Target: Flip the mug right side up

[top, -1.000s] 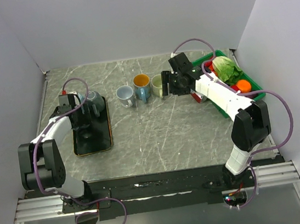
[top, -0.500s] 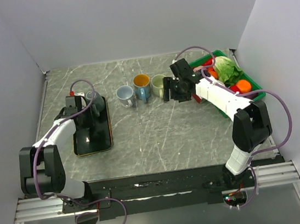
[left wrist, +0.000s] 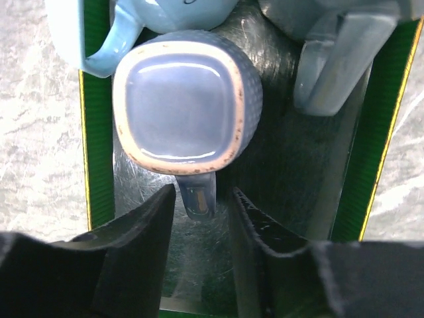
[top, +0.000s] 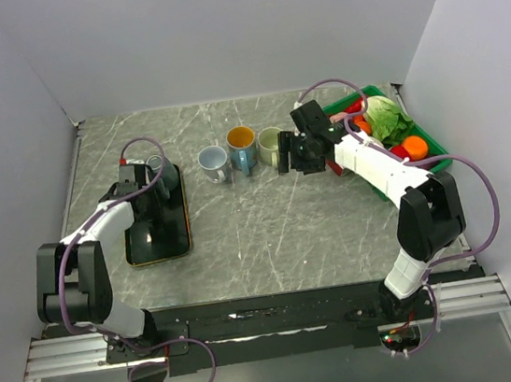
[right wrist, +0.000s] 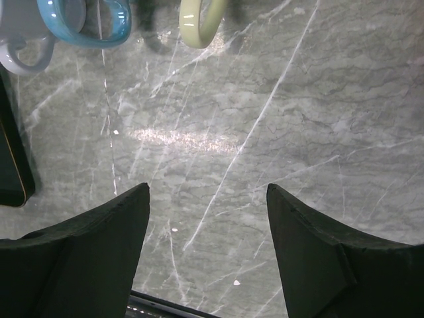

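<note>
The mug [left wrist: 185,109] is blue-grey and stands upside down at the far end of the black tray [left wrist: 298,172], its squarish tan-edged base facing up. Its handle [left wrist: 197,195] points back between my left gripper's [left wrist: 202,192] fingers. They have closed in on the handle: neither pad is against it yet and a gap shows on each side. From above, the mug [top: 162,170] is hidden behind the left gripper [top: 147,181]. My right gripper [top: 294,155] hangs open over bare table, also seen as the right gripper [right wrist: 209,192], holding nothing.
Three upright mugs stand in a row mid-table: pale blue [top: 213,164], blue with an orange inside [top: 241,148], pale green [top: 270,144]. A green bin [top: 438,143] of vegetables sits far right. A light-blue mug [left wrist: 159,13] and a grey shape [left wrist: 331,59] crowd the tray's far end.
The left gripper's jaws have narrowed from wide open to close around the mug's handle, and the arm has edged in toward it. The right gripper has shifted slightly nearer and stays open.
</note>
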{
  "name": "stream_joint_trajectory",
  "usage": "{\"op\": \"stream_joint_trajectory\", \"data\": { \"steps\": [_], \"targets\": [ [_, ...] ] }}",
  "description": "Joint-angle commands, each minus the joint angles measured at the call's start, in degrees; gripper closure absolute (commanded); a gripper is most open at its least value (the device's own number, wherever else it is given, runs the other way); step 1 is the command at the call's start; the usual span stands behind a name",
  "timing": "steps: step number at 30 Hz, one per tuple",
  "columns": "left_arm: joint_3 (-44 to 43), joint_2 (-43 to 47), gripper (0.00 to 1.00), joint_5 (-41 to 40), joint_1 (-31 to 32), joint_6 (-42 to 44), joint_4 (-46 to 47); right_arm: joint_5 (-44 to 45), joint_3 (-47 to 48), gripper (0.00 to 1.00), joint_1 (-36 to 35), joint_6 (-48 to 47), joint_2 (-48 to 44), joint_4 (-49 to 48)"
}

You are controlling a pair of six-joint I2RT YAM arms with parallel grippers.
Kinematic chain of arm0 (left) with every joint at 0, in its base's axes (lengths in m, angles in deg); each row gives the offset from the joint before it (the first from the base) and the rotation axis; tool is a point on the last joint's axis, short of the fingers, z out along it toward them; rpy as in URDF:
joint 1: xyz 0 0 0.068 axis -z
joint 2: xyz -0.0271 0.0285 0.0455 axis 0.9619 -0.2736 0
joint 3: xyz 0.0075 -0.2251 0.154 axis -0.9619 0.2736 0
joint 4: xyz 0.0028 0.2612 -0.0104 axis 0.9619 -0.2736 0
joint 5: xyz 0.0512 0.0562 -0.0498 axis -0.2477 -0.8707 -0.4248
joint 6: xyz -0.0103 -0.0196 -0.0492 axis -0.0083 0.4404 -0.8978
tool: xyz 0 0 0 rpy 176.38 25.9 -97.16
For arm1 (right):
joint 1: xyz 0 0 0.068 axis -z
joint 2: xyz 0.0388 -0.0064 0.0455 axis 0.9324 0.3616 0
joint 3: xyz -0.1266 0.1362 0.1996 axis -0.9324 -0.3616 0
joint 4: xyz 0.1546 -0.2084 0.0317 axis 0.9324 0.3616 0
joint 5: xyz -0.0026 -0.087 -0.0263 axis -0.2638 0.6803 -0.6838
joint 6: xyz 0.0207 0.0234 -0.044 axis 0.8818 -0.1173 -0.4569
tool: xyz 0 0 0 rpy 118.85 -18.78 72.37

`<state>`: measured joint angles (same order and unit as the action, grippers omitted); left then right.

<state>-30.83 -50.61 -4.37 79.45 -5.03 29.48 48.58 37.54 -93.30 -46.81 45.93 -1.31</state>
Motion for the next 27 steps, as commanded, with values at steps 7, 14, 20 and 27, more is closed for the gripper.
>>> {"op": "stream_joint_trajectory", "data": {
  "steps": [7, 14, 20, 27],
  "targets": [
    [-2.01, -0.12, 0.63, -3.89, 0.13, -3.95, 2.19, 0.11, 0.13, 0.23, 0.41, 0.58, -2.94, -1.21],
    [-1.93, 0.41, 0.63, -4.16, 0.13, -5.09, 3.51, -0.16, 1.09, 0.23, 0.41, 0.41, -2.06, -0.95],
    [-1.75, 0.59, 0.68, -4.6, 0.21, -6.05, 4.22, -0.24, 1.18, 0.24, 0.41, 0.32, -1.71, -1.12],
    [-1.84, 0.41, 0.87, -5.3, 0.21, -6.23, 4.39, -0.24, 1.36, 0.24, 0.32, 0.32, -1.35, -1.12]
  ]
}}
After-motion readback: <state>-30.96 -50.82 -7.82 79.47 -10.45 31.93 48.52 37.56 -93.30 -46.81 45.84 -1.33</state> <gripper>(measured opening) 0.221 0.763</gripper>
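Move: The periwinkle mug stands bottom up in the tray, its middle about 6 cm ahead of the left gripper and 2 cm to its left, nearly level in height; its handle points back towards the open fingers. The light blue mug stands some 7 cm beyond it and 1 cm farther left, and the grey mug roughly 11 cm ahead of the gripper and 6 cm right. From the right gripper the periwinkle mug is about 40 cm left, 3 cm ahead, 10 cm below. Ease the left gripper about 1 cm forward along the periwinkle mug's handle, drifting slightly left and up while turning the wrist some 5 degrees counter-clockwise to line up with the handle. Then shut the partly open fingers from both sides until they pinch the handle close to the mug's wall. ##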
